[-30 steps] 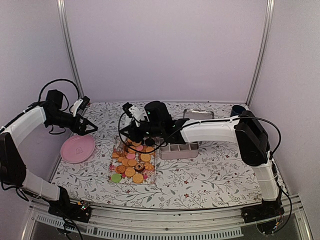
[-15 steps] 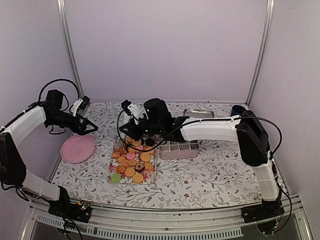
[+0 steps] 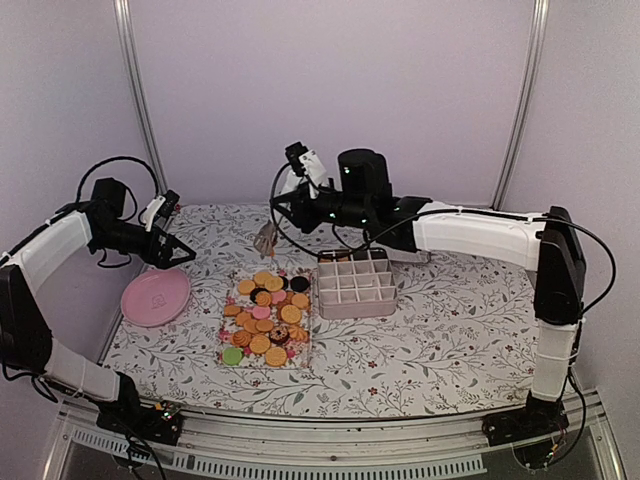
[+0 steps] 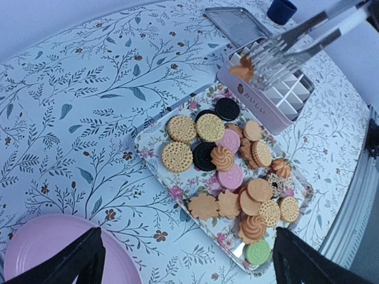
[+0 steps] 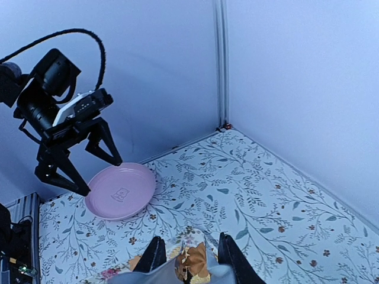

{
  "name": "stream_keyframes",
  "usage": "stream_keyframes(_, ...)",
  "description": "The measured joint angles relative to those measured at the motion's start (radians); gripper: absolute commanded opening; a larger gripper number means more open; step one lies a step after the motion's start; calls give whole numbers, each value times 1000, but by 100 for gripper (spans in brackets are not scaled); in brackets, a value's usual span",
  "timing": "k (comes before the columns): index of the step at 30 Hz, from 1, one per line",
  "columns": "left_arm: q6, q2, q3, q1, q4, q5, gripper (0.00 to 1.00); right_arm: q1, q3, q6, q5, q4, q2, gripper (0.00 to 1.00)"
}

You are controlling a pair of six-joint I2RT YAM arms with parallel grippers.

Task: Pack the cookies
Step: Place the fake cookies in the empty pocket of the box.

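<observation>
The cookies (image 3: 265,318) lie heaped on a flowered tray (image 4: 155,155); most are orange-tan, with a few black, pink and one green. My right gripper (image 3: 288,205) is raised behind the tray and is shut on metal tongs (image 4: 308,32). The tongs pinch one orange cookie (image 4: 243,72) in the air beside the left end of the pink divided box (image 3: 355,285). In the right wrist view that cookie (image 5: 196,263) shows between the tong blades, inside the right gripper (image 5: 189,255). My left gripper (image 3: 175,255) hangs open over the pink plate (image 3: 155,297), holding nothing.
The box's metal lid (image 4: 234,23) lies flat behind the box. A dark blue cup (image 4: 280,10) stands at the back right. Side walls and corner posts close in the flowered table (image 3: 440,340). The left arm (image 3: 60,240) reaches in from the left wall.
The right arm has risen from the tray and swung back and to the right, carrying the tongs and a cookie upward. The left arm has stayed still.
</observation>
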Motion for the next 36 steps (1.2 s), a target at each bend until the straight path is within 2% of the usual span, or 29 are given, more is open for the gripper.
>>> stream_keyframes(9,0,7,7,0,1,4,99,-229,-253,3,25,24,-195,13)
stream_keyframes(15,-3,13,7,0,1,3,99,-328,-359,9,30,25,-234,13)
stream_keyframes(36,-7,13,8,-3,1,3,99,-347,-417,16,11,34,-235,17)
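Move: The back row of box pockets, where the cookie in my tongs is headed, lies about 12 cm to the right of my right hand, some 8 cm ahead and 26 cm below. The cookie tray is about 8 cm back and 6 cm to the left, 29 cm below; the empty metal tray is some 19 cm ahead and 28 cm to the right, 30 cm down. From my left hand that back row is about 12 cm ahead, 35 cm right and 16 cm below. Still gripping the tongs with the cookie pinched between their tips, I swing my right hand quickly about 19 cm to the right and 9 cm forward, away from the cookie tray, turning it some 20 degrees clockwise. As it travels I start sinking towards the box's back pockets, then stop going sideways and ease slowly lower, about 6 cm down in all, fingers keeping their hold. ##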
